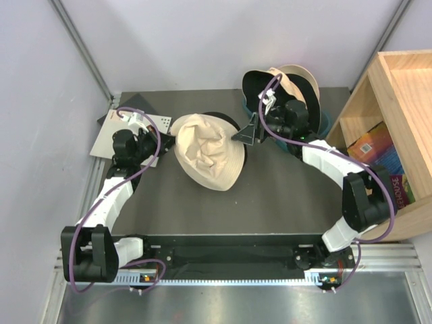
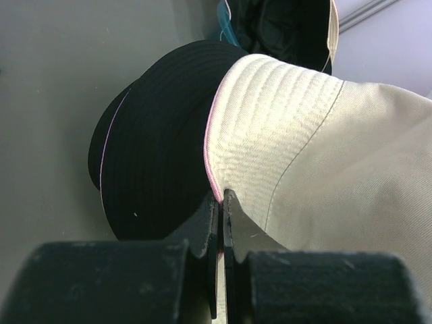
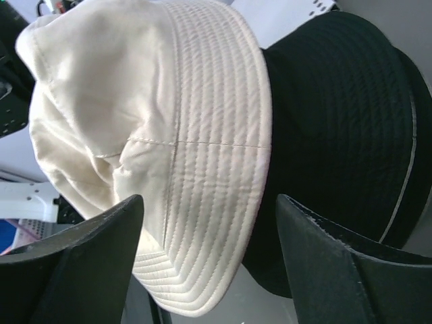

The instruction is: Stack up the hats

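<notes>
A beige hat (image 1: pixel 202 154) is held up, crumpled over a black hat (image 1: pixel 228 121), above the middle of the table. My left gripper (image 1: pixel 164 140) is at the beige hat's left side, shut on its brim. In the left wrist view the fingers (image 2: pixel 214 214) pinch the pink-edged rim of the beige hat (image 2: pixel 304 148), with the black hat (image 2: pixel 155 155) beside it. My right gripper (image 1: pixel 246 133) is open at the hats' right side. Its jaws (image 3: pixel 209 229) straddle the beige hat's brim (image 3: pixel 209 135) without touching it, with the black hat (image 3: pixel 337 115) behind. Another beige, black-lined hat (image 1: pixel 290 84) sits at the back right.
A teal tub (image 1: pixel 322 121) holds the back-right hat. A wooden shelf (image 1: pixel 398 94) with books (image 1: pixel 378 148) stands along the right edge. A white sheet (image 1: pixel 156 123) on a dark board lies at the left, by the wall.
</notes>
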Robot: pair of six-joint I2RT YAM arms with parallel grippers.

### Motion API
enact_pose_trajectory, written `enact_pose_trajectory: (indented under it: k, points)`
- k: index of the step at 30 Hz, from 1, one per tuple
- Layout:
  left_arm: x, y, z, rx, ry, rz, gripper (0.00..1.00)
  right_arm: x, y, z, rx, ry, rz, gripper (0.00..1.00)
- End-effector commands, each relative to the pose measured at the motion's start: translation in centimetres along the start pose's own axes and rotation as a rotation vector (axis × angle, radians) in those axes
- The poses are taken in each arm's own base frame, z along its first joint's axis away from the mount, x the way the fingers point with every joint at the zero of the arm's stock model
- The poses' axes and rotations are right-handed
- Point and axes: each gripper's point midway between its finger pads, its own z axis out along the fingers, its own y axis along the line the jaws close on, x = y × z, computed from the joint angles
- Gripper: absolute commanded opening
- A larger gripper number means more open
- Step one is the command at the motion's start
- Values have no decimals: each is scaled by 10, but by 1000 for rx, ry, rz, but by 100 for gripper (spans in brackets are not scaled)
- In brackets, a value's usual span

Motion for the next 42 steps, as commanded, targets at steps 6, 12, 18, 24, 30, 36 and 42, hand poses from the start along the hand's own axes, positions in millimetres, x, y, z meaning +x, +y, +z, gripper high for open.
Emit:
enact_pose_trajectory:
  k: [6, 12, 18, 24, 30, 36, 42]
  points:
    - [-10, -3, 0, 19, -34, 45, 0, 2, 20, -2, -140, 21, -19, 58]
    - [-11, -11, 1, 63, -29, 51, 0, 0, 20, -2, -129, 21, -7, 10]
    - [-10, -7, 6, 63, -32, 36, 0, -14, 8, -8, -23, -36, -3, 0]
    - [-7, 2, 20, 78, -19, 17, 0, -14, -25, -16, 75, -66, 73, 0]
    - [3, 20, 31, 55, 10, 7, 0, -7, -44, -18, 145, -61, 85, 0]
    - [19, 41, 40, 23, 40, -2, 0, 11, -71, -22, 230, -33, 113, 0]
    - [32, 55, 46, -11, 60, 6, 0, 25, -94, -33, 316, -22, 135, 0]
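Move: The beige hat's middle lies about 9 cm to the right hand's left, 3 cm back and 3 cm below, with its right brim edge already between the open fingers. The black hats on the stand are centred some 7 cm left, 2 cm back and 8 cm below that hand; the hat basket is about 16 cm right, 12 cm ahead and 15 cm lower. The left hand grips the opposite brim, with those black hats some 13 cm to its right, 3 cm back and 7 cm below. The right hand edges back about 1.5 cm while its fingers shut on the beige hat's right brim, then carries that edge forward, down and to the right, about 4 cm each way, turning clockwise some 15 degrees and tipping slightly. The left hand, waiting at first, keeps its pinch on the left brim and follows, sinking about 5 cm and going forward some 3 cm, so both hands lower the hat towards the black ones. ##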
